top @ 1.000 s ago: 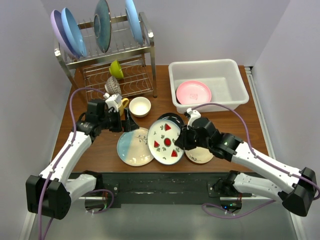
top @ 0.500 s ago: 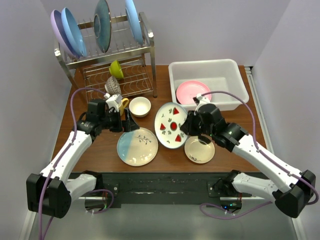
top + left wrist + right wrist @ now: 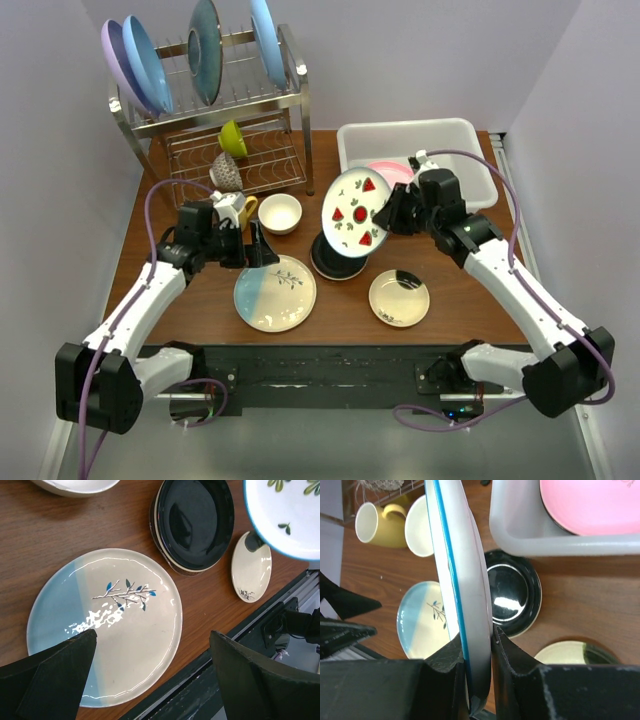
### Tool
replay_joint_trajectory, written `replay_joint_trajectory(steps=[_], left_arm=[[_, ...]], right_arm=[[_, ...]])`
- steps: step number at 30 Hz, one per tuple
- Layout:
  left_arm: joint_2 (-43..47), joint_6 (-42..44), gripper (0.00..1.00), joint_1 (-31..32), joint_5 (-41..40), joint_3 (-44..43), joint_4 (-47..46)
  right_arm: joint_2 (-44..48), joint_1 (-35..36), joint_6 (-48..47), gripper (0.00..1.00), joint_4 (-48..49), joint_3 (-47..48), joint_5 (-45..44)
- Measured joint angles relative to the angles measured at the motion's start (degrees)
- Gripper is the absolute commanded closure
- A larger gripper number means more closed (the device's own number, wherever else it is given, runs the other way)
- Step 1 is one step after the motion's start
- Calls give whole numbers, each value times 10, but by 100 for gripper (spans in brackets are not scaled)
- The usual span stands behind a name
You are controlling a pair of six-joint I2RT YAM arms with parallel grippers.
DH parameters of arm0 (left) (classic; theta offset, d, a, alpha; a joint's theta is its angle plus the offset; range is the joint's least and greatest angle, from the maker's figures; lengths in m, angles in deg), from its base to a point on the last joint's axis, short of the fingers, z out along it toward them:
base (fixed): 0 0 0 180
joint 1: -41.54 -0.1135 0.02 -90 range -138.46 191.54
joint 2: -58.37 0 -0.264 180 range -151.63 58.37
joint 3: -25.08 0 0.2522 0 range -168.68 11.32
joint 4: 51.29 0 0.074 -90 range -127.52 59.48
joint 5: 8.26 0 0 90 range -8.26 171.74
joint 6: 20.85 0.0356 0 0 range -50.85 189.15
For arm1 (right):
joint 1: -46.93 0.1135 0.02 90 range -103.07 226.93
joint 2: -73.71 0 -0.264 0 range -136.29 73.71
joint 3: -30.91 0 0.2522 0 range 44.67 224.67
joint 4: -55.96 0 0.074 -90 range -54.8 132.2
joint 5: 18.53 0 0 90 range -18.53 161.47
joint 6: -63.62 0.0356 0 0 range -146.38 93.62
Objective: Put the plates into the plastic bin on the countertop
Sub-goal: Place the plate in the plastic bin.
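Note:
My right gripper (image 3: 388, 213) is shut on the rim of the white plate with red fruit slices (image 3: 354, 212) and holds it tilted in the air beside the white plastic bin (image 3: 470, 135); the wrist view shows the plate edge-on (image 3: 462, 580). A pink plate (image 3: 392, 172) lies in the bin (image 3: 555, 542). A glossy black plate (image 3: 338, 258), a teal-and-cream plate (image 3: 275, 293) and a small cream plate (image 3: 399, 298) lie on the countertop (image 3: 470, 290). My left gripper (image 3: 256, 250) is open above the teal-and-cream plate (image 3: 107, 625).
A steel wire rack (image 3: 215, 110) with blue, lilac and dark teal plates stands at the back left. A yellow mug (image 3: 240, 210) and a small cream bowl (image 3: 280, 213) sit in front of it.
My right gripper has lifted the fruit-slice plate up and back toward the bin, uncovering the black plate. The left arm has barely moved.

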Motion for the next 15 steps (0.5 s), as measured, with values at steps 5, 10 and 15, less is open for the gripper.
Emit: replay_joint_trajectory(steps=[5, 10, 15], left_arm=[[0, 0, 0, 0, 5, 7, -3], [0, 0, 0, 0, 10, 17, -10], [2, 0, 0, 0, 12, 22, -12]], right_arm=[[-37, -33, 9, 100, 26, 23, 28], [-62, -64, 24, 100, 50, 30, 52], [-99, -101, 39, 100, 65, 54, 82]])
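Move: Ahead and to the right of the right hand, which already holds the watermelon-patterned plate by its edge, is the plastic bin. Its middle lies about 20 cm forward, 10 cm right and 14 cm below. The pink plate inside the bin is some 17 cm ahead, 2 cm right. The black plate lies roughly 12 cm left and 3 cm back, the small cream plate 16 cm back and 6 cm right. From the left hand the bin is about 28 cm forward and 46 cm right. Carrying the watermelon-patterned plate steadily forward by its pinched edge, the right hand travels about 6.5 cm towards the bin, away from the black plate, drifting some 2 cm right and staying nearly level. The wrist rolls roughly 10 degrees, its left side rising, with a slight clockwise turn, and the fingers keep their hold. ##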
